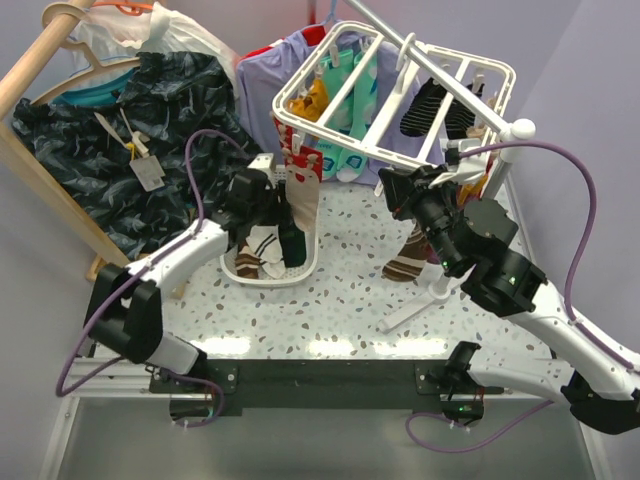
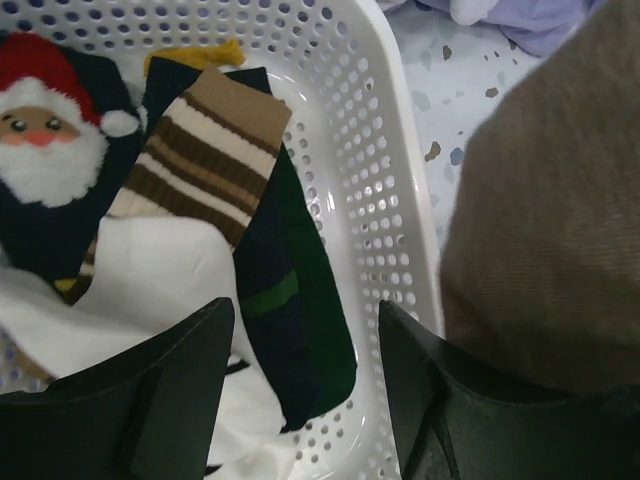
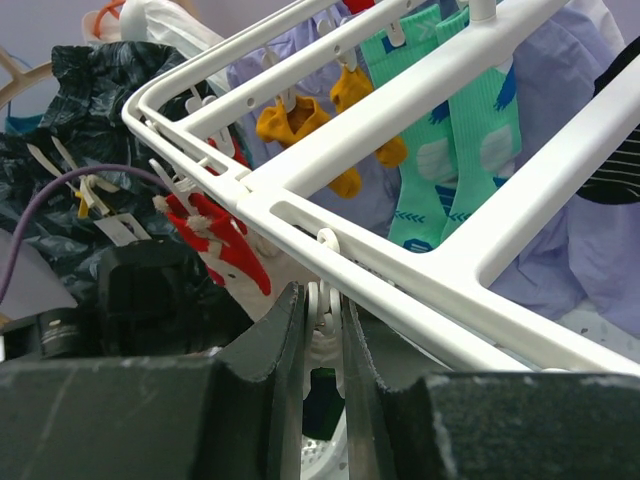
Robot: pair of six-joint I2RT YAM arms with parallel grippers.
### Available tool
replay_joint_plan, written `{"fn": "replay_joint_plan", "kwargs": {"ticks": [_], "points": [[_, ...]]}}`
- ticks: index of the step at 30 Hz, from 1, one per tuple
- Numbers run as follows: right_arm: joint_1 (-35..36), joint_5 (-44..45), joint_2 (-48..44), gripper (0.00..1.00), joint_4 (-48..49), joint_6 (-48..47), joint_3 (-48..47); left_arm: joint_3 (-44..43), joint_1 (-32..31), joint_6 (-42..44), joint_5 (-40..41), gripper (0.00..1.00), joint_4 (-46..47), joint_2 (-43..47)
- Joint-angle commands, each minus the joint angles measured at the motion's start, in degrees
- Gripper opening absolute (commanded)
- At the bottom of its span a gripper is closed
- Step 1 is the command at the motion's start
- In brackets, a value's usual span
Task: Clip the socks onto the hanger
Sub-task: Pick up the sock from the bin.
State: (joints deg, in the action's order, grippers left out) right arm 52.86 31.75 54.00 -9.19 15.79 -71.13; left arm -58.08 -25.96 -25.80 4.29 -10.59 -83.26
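Note:
The white grid hanger (image 1: 400,85) (image 3: 400,110) hangs tilted over the back of the table. My right gripper (image 1: 392,190) (image 3: 322,300) is shut on a small white clip (image 3: 322,320) under the hanger's near bar. A brown sock with cream stripes (image 1: 408,255) dangles just below it; whether the clip holds it I cannot tell. My left gripper (image 1: 268,222) (image 2: 305,330) is open inside the white basket (image 1: 300,275) (image 2: 380,150), its fingers on either side of a dark navy-green sock (image 2: 290,300). Another brown striped sock (image 2: 205,160) lies beside it.
The basket also holds a Santa sock (image 2: 50,150) and a white sock (image 2: 150,290). Teal socks (image 3: 450,170), orange socks (image 3: 320,120) and black socks (image 1: 425,105) hang from the hanger. A wooden rail (image 1: 40,50) with shirts (image 1: 110,150) stands at the back left. Blurred brown fabric (image 2: 550,220) hangs close on the right.

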Motion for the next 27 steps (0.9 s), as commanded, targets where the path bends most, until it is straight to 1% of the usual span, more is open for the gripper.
{"fn": "replay_joint_plan", "kwargs": {"ticks": [1, 2, 6, 9, 13, 15, 17, 18, 19, 20, 21, 23, 26, 27], "points": [[0.0, -0.5, 0.2, 0.05, 0.3, -0.9, -1.7, -7.8, 0.1, 2.4, -1.2, 0.64, -0.3, -6.3], [0.0, -0.5, 0.2, 0.05, 0.2, -0.9, -1.7, -9.1, 0.1, 3.0, 0.3, 0.64, -0.7, -9.2], [0.0, -0.8, 0.3, 0.05, 0.0, -0.9, -1.7, -18.9, 0.1, 7.3, 4.2, 0.64, -4.7, -16.7], [0.0, -0.7, 0.3, 0.05, -0.3, -0.9, -1.7, -23.5, 0.3, 9.1, 6.2, 0.63, -6.5, -21.8], [-0.1, -0.3, 0.1, 0.06, -0.7, -0.8, -1.6, -27.2, 0.6, 10.0, 6.3, 0.59, -7.8, -28.1], [0.0, -0.1, 0.0, 0.06, -0.7, -0.9, -1.5, -28.0, 0.6, 10.1, 6.6, 0.56, -8.5, -31.7], [-0.1, -0.2, -0.1, 0.06, -0.8, -0.9, -1.2, -28.1, 0.8, 9.8, 7.3, 0.56, -8.6, -34.2], [-0.1, -0.2, -0.1, 0.06, -0.9, -0.9, -1.2, -28.0, 0.8, 9.7, 7.5, 0.52, -8.4, -34.9], [-0.1, -0.3, -0.1, 0.06, -1.0, -0.9, -1.2, -27.9, 0.8, 9.8, 7.7, 0.51, -8.1, -35.4], [-0.1, -0.3, 0.0, 0.06, -1.1, -0.9, -1.2, -27.5, 0.8, 10.0, 8.2, 0.47, -7.4, -36.0], [-0.1, -0.5, 0.0, 0.06, -1.0, -1.0, -1.2, -27.4, 0.8, 10.7, 8.5, 0.41, -6.7, -36.3], [-0.1, -0.6, 0.1, 0.06, -1.3, -1.4, -1.4, -27.6, 0.8, 11.3, 9.8, 0.35, -6.8, -36.5], [-0.2, -0.7, 0.2, 0.06, -1.4, -1.4, -1.5, -27.0, 0.8, 11.8, 10.2, 0.19, -6.5, -34.9], [-0.2, -0.8, 0.3, 0.06, -1.4, -1.4, -1.6, -26.4, 0.8, 11.8, 10.2, 0.18, -6.2, -34.2]]}}
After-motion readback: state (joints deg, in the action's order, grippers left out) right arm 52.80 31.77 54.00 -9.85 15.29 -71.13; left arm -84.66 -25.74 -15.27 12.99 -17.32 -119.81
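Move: The cuff of the brown-and-white striped sock lies in the bin some 10 cm ahead of the left hand, straight in line sideways and about 13 cm below it. The dark green sock is centred about 4 cm ahead and 2 cm right, the white sock about level and 4 cm left, and the Santa sock roughly 9 cm ahead and 11 cm left, all at about the cuff's depth. From the right hand, up at the hanger, the striped cuff lies about 20 cm ahead, 19 cm left and 42 cm down. The left hand, fingers already part open, reaches forward about 9 cm over the white sock towards the striped sock's cuff, sinking a little as it goes, then drops steeply into the bin for a total descent of some 12 cm. On the way the wrist rolls about 20 degrees, left side up, and tips down slightly, and as the hand reaches the bottom the fingers close most of the way, beginning to pinch the knit just below the cuff's edge. ##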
